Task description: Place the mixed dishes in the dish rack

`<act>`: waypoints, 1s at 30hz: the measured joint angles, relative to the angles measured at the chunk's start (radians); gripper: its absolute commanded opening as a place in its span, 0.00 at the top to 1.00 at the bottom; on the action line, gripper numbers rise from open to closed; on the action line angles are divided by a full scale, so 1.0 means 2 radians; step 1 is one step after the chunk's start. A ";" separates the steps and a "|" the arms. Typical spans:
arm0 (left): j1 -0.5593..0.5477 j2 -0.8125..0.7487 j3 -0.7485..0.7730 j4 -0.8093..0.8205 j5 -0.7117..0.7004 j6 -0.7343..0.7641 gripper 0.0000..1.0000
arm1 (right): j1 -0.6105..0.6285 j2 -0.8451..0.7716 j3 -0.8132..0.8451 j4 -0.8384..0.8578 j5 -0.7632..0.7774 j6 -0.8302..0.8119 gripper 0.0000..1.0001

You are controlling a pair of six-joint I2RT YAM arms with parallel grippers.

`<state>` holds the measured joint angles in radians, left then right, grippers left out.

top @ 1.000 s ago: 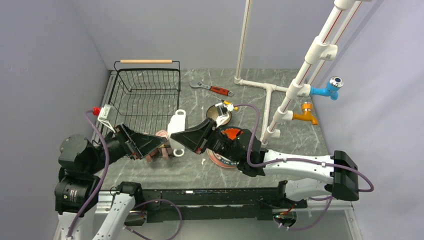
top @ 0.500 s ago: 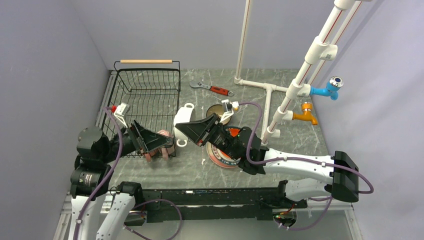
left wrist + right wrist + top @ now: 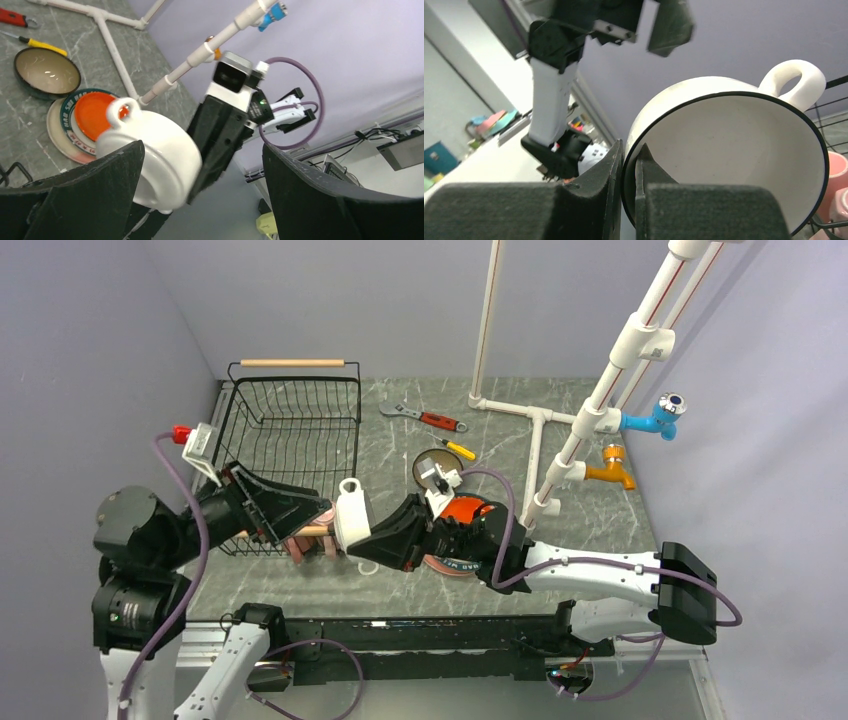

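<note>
My right gripper (image 3: 629,165) is shut on the rim of the white mug (image 3: 734,150), one finger inside and one outside. It holds the mug (image 3: 352,515) tilted in the air, just off the front right corner of the black wire dish rack (image 3: 290,430). My left gripper (image 3: 315,525) stands open, facing the mug (image 3: 155,170), which sits beside its left finger (image 3: 90,195) without being gripped. Pink mugs (image 3: 312,540) lie at the rack's near end. The teal bowl (image 3: 432,465), orange-red plate (image 3: 465,512) and lettered-rim plate (image 3: 450,565) rest on the table.
A red-handled wrench (image 3: 430,420) and a yellow-handled screwdriver (image 3: 458,450) lie behind the bowl. The white pipe frame (image 3: 540,440) with blue and orange taps stands at the right. Walls close in on the left and at the back.
The right gripper lifted the white mug away, then brought it back nearer and lower, next to the left gripper. The left arm swung up and back towards the rack's near edge.
</note>
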<state>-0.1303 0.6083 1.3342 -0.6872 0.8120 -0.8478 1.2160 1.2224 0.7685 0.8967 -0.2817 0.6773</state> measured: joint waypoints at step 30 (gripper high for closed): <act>-0.001 -0.025 -0.206 0.252 0.077 -0.095 0.68 | 0.000 0.027 -0.012 0.099 -0.121 -0.014 1.00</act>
<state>-0.1314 0.5575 0.9215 -0.1829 0.9665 -1.0370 1.2163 1.2755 0.7452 1.0943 -0.5247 0.6495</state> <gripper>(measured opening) 0.372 0.108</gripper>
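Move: The upright handle on the far side of the held white mug is about 6 cm ahead of the open left gripper, 4 cm to its right and 6 cm below. The rack's near wooden bar is roughly 9 cm ahead and 9 cm left, some 24 cm below; the pink cups are about 11 cm ahead, 6 cm left and 32 cm down. From the right hand, the left gripper is about 3 cm ahead, 8 cm left and 7 cm above. Bring the left gripper down and forward about 6 cm each way at most to the mug's far handle, then ease slightly back and right, turning some 10 degrees clockwise while its fingers close to about a third, straddling the handle. Keep the right hand's pinch on the rim, drawing back about 4 cm, turning 10 degrees counter-clockwise and rolling the handle side up, then easing slightly left. ##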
